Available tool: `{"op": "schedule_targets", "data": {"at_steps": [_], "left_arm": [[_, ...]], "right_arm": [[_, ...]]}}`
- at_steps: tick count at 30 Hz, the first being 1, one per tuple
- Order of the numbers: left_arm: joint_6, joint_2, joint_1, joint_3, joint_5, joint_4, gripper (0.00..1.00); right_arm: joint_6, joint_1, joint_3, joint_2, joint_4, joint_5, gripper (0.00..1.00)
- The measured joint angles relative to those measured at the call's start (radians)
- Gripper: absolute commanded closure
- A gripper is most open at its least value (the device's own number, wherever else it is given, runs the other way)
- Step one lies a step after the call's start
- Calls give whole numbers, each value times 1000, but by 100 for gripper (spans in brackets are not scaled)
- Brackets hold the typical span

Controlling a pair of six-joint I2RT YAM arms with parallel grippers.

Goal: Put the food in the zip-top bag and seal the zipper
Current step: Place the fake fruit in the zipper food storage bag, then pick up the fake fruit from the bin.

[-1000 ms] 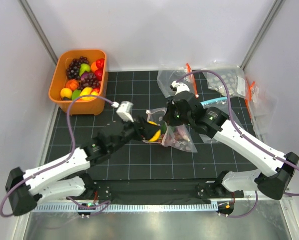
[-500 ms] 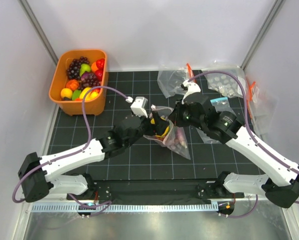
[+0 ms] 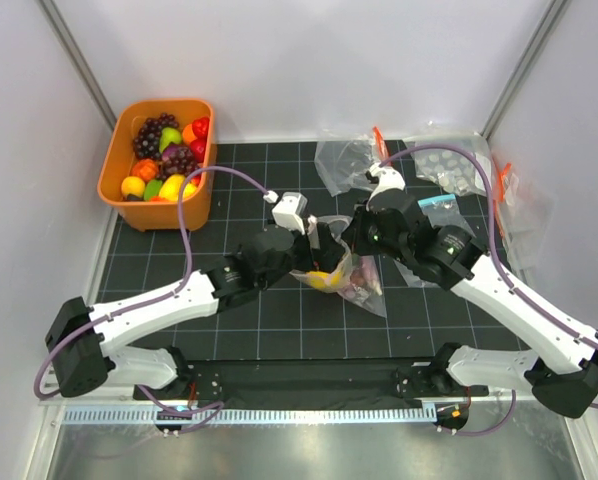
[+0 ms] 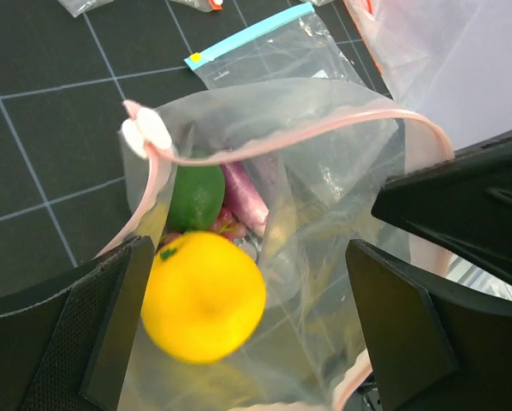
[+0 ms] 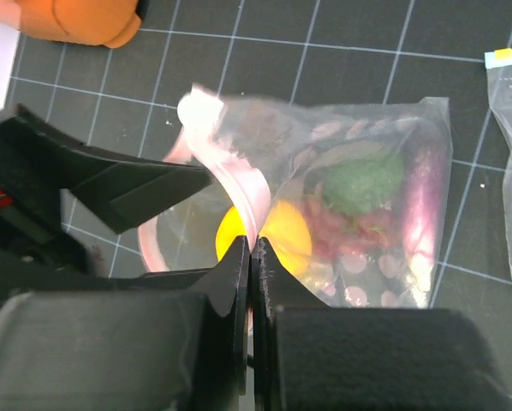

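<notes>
The zip-top bag lies mid-table with its mouth held up and wide. My right gripper is shut on the pink zipper at the mouth's rim. My left gripper hangs over the mouth, open, its fingers well apart. A yellow lemon is loose between them, blurred, just inside the mouth and touching neither finger. Deeper in the bag lie a green piece, a purple piece and reddish pieces. From above, the lemon shows through the plastic.
An orange tub at the back left holds several more toy fruits. Other clear bags lie at the back right: a crumpled one, a dotted one and a blue-strip one just beyond the open bag.
My left gripper moved right over the bag's mouth and opened, and the lemon it carried has dropped free into the bag. My right gripper lifted the zipper edge and stays shut.
</notes>
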Motion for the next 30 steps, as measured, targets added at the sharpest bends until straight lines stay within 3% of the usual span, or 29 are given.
{"op": "schedule_targets", "data": {"at_steps": [12, 17, 23, 30], "left_arm": [[49, -120, 10, 108, -25, -230, 0], [94, -185, 102, 183, -72, -405, 0], [154, -174, 515, 241, 4, -553, 0], [193, 72, 801, 475, 133, -640, 0]], "right_arm": [[6, -1, -41, -19, 0, 23, 99], [5, -1, -43, -31, -3, 28, 99], [3, -3, -43, -42, -19, 29, 99], [-9, -5, -43, -49, -28, 26, 99]]}}
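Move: The fruit in the orange bin lies about 33 cm to the left hand's left, 24 cm ahead and 10 cm lower. The yellow orange, already dropped in the bag, sits some 12 cm below that hand, 2 cm ahead and 2 cm right; the zipper bag's middle is about 7 cm right, level with the hand, 14 cm down. From the right hand, the bin's fruit is roughly 40 cm left, 25 cm ahead, 14 cm below. Open left hand rises, sweeps about 27 cm left and forward to the bin; right keeps pinching the bag. ##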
